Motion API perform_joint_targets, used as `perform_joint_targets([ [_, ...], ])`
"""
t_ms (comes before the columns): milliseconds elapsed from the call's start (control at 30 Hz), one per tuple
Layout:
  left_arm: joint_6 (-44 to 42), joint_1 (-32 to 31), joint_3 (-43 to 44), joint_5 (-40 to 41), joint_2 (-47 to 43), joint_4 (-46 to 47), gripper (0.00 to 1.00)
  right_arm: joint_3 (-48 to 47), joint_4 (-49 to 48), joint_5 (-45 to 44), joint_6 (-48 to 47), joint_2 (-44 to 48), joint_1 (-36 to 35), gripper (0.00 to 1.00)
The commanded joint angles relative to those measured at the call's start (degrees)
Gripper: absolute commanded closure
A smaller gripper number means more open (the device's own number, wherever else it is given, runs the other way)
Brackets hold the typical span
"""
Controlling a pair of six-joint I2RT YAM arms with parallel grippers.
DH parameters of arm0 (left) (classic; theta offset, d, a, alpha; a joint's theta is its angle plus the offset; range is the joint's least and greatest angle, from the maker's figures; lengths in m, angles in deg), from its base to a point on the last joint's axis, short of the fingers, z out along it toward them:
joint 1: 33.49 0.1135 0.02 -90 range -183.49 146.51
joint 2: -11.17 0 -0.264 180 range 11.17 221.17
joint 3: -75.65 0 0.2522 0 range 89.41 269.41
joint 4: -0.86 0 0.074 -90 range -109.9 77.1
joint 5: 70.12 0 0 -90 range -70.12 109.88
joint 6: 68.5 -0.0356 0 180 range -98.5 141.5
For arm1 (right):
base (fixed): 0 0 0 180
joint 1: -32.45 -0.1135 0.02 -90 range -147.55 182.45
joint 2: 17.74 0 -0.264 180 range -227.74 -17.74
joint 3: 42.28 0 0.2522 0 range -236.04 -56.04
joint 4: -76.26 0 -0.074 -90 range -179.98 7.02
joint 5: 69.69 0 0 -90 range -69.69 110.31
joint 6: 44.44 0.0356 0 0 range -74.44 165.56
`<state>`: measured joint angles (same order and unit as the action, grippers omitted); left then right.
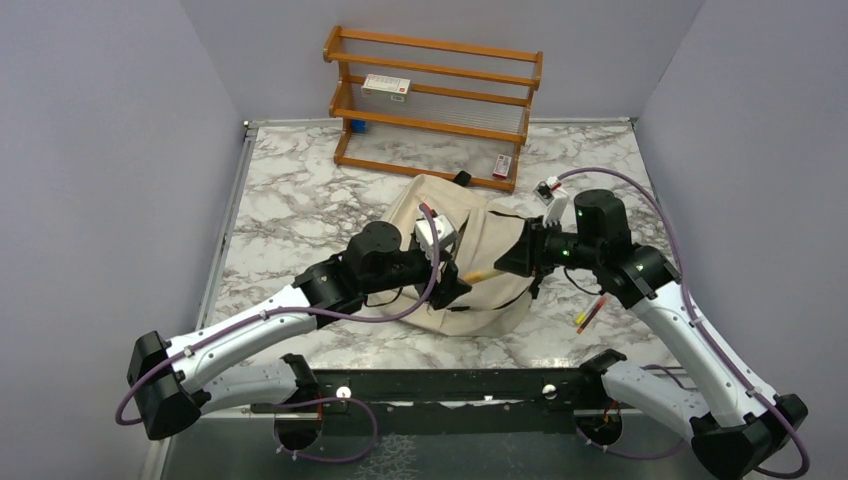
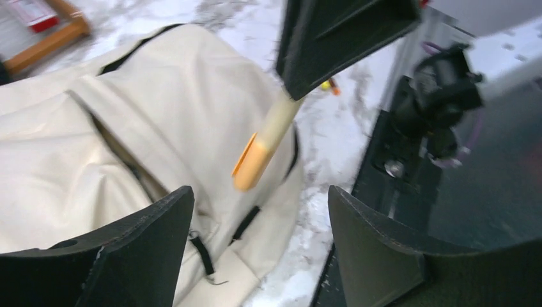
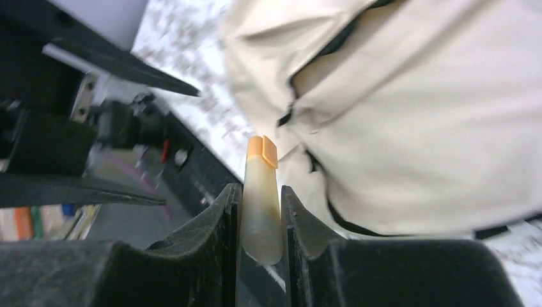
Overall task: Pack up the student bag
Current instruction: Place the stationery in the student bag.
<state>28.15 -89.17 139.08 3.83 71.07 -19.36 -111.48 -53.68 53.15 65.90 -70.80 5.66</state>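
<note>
The student bag [image 1: 500, 300] is a beige fabric backpack lying in the middle of the marble table, its zip opening [image 3: 307, 61] gaping slightly. My right gripper [image 3: 261, 190] is shut on a cream highlighter with an orange cap [image 3: 262, 192], holding it over the bag's near side. The left wrist view shows that highlighter [image 2: 265, 144] hanging from the right fingers [image 2: 332, 38]. My left gripper [image 2: 259, 236] stands open just short of the orange cap, with nothing between its fingers. From above, the left gripper [image 1: 452, 285] and right gripper [image 1: 505, 262] face each other with the highlighter [image 1: 478, 273] between them.
A wooden rack [image 1: 435, 100] stands at the back with a white and red box [image 1: 387, 87] on a shelf and a small box [image 1: 502, 165] at its foot. Loose pens [image 1: 588, 315] lie right of the bag. A black rail [image 1: 450, 385] runs along the near edge.
</note>
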Motion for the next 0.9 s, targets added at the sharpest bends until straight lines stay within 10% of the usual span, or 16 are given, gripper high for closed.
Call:
perform_joint_targets([
  [0,2.6,0.0,0.3,17.7,1.3,-2.2,0.23,0.7,1.8,-23.1,8.6,3.3,0.2,1.00],
  [300,3.5,0.0,7.2,26.4,14.6,-5.1,0.25,6.6,-0.8,-39.2,28.8,13.2,0.2,0.99],
  [867,2.1,0.0,12.3,37.8,28.6,-7.3,0.48,8.7,-1.7,-36.4,33.4,14.9,0.2,1.00],
])
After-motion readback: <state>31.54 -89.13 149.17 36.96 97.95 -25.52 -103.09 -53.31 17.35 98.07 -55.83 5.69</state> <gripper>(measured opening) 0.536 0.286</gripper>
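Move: From the empty, open left hand, the bag's zipped opening has its middle about 14 cm ahead, 1 cm left and 15 cm below. The orange-capped marker is roughly 2 cm ahead of the left hand and 5 cm right, level. The right hand holds that marker; from it, the opening is about 12 cm ahead, 8 cm left and 15 cm down, the black buckle 9 cm ahead, 9 cm right and 19 cm down. The right hand keeps its pinch on the marker and carries it clear of the left hand, about 8 cm right and 3 cm forward, turning some 45 degrees clockwise, then stops. The left hand swings forward and down about 11 cm each to the bag's opening, turning counter-clockwise and tipping its fingers down while partly closing them; whether they touch cloth can't be seen. ##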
